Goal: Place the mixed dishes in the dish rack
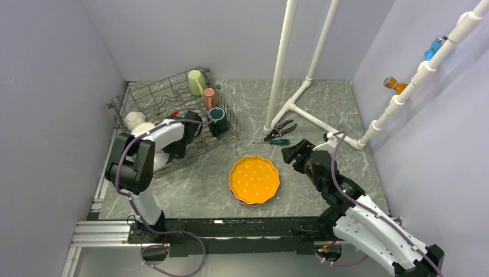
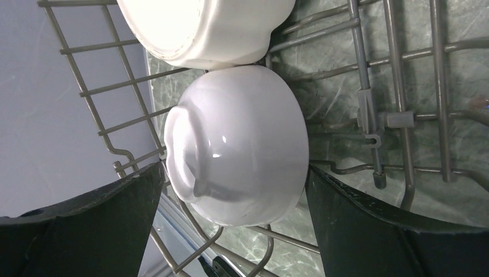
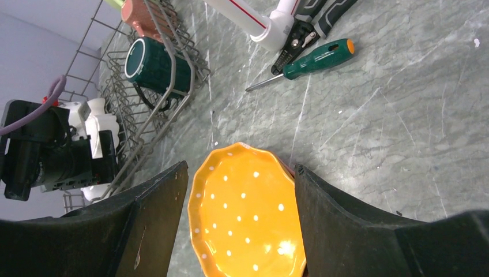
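Observation:
The dish rack point(image 1: 151, 95) stands at the back left of the table. In it are a pale green mug point(image 1: 196, 82), a pink mug point(image 1: 210, 98) and a dark teal mug point(image 1: 217, 121). My left gripper point(image 2: 233, 170) is down inside the rack and open, one finger on each side of the plain white bowl point(image 2: 239, 144). The bowl lies on its side on the wires. Just beyond it sits a cream scalloped bowl point(image 2: 202, 29). Orange white-dotted plates point(image 1: 254, 180) are stacked on the table. My right gripper point(image 1: 294, 154) hovers open and empty to their right.
Black-handled pliers point(image 1: 281, 128) and a green screwdriver point(image 1: 279, 141) lie behind the plates. A white pipe frame point(image 1: 300, 104) rises from the table at the back right. Walls close in on the left, back and right.

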You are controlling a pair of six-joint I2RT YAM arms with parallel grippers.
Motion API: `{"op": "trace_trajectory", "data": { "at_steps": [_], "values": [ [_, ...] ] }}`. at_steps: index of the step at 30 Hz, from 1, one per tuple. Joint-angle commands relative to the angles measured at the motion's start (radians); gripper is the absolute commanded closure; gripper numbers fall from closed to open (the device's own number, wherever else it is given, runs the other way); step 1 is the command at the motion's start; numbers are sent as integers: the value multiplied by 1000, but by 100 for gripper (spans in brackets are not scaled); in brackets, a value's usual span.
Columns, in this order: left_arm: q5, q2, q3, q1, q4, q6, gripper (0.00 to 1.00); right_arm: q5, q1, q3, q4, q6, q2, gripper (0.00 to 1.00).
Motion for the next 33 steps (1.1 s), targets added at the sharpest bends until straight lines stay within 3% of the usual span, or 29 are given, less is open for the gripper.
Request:
{"op": "trace_trajectory", "data": {
  "at_steps": [1, 8, 15, 20, 33],
  "values": [
    [-73, 29, 57, -7, -28, 20, 5, 5, -4, 2, 55, 4, 2, 30],
    [-81, 54, 60, -7, -11, 39, 21, 10, -2, -8, 67, 5, -2, 30],
    [-79, 64, 63, -19, -22, 41, 45, 7, -2, -7, 78, 2, 12, 30],
    [-100, 28, 96, -52, -71, 27, 55, 11, -2, -7, 81, 1, 12, 30],
    [-68, 48, 237, -109, -78, 40, 58, 12, -2, -2, 79, -1, 25, 30]
  ]
}}
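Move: The white bowl at the rack's near left end already stands between the left hand's open fingers, its middle only about 2 cm ahead, 1 cm left and 1 cm below. A scalloped dish sits next to it in the rack, roughly 11 cm ahead of the hand and 6 cm left; the dark green mug is some 14 cm ahead and 22 cm right, both near hand height. From the right hand the bowl lies about 4 cm ahead, 53 cm left and 12 cm lower. Barely shifting at first, the left hand eases under 1 cm forward while its wide-open fingers close by about a third and pinch the white bowl from both sides. Then, keeping that grip, it draws the bowl forward, to the right and up in nearly equal parts, some 3 to 4 cm each, gathering speed, with only a slight clockwise turn of the wrist. ##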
